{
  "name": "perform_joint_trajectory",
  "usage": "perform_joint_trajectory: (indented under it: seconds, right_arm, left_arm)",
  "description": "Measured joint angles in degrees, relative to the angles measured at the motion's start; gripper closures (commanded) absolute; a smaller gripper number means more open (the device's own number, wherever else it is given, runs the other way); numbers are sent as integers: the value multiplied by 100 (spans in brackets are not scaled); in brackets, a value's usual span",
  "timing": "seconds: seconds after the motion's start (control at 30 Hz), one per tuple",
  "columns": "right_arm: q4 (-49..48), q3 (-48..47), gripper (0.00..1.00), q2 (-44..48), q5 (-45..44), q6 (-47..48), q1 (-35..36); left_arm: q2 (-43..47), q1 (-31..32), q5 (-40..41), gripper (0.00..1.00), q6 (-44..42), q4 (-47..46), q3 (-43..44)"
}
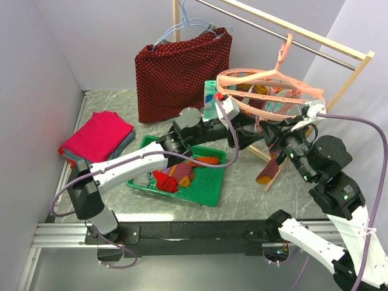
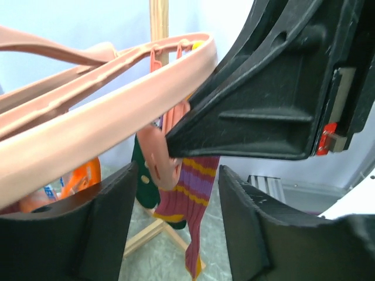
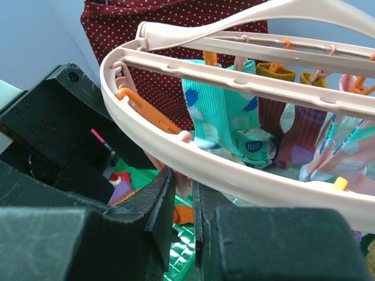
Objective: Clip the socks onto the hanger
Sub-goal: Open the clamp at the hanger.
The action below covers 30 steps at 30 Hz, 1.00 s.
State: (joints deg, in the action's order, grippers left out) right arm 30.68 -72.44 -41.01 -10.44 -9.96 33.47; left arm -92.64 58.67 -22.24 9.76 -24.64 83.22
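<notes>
The salmon-pink hanger [image 1: 273,91] hangs by its hook from the rack's rod, with several socks clipped under it. In the right wrist view my right gripper [image 3: 183,182] is shut on a pink clip peg [image 3: 188,186] below the hanger ring [image 3: 246,172]. A purple-orange striped sock [image 2: 193,199] hangs behind that peg, also seen from above [image 1: 267,170]. My left gripper [image 2: 179,175] is open just in front of this sock and touches nothing; its place in the top view is [image 1: 245,130]. More socks [image 1: 176,176] lie in the green tray [image 1: 209,195].
A dark-red dotted cloth [image 1: 182,73] hangs on a light-blue wire hanger at the back. A folded pink-red stack [image 1: 100,136] lies at the left. The wooden rack frame [image 1: 357,70] and its foot stand at the right. Both arms crowd under the hanger.
</notes>
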Motion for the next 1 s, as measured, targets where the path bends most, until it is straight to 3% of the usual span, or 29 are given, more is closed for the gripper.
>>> perform_joint_trajectory:
  seconds: [0.2, 0.4, 0.73, 1.0]
  right_arm:
    - [2, 0, 96, 2, 24, -2, 0]
    - [28, -11, 82, 4, 92, -9, 0]
    - [487, -636, 34, -107, 225, -223, 0]
    - [791, -942, 30, -286, 240, -363, 0]
  left_arm:
    - [-133, 0, -149, 59, 103, -90, 125]
    - [-164, -46, -138, 73, 173, -153, 129]
    - [-162, -22, 155, 88, 151, -181, 129]
    - [-162, 286, 1095, 91, -273, 59, 129]
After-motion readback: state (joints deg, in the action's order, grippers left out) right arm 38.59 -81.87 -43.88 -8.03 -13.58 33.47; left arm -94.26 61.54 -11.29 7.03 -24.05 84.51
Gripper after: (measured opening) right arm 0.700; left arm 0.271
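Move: Just past the left hand's open fingertips, about 1 cm to its right, 1 cm forward and 1 cm up, hangs the pink hanger clip. The same clip is already held in the right hand's shut fingers, some 1 cm ahead of its hand point. Counted from the clip, a yellow clip carrying the striped sock sits roughly 8 cm to the right and level in reach, and an orange clip about 5 cm farther out and 4 cm left. Taking over the pink clip, the left hand stays almost in place and closes its fingers from well open until they pinch the clip's lower part below the rim. Once it is gripped, the right fingers open wide, let go and come away up about 3 cm and back 2 cm, easing down slightly; the left then shifts some 1.5 cm forward, turning about 10 degrees counter-clockwise. ##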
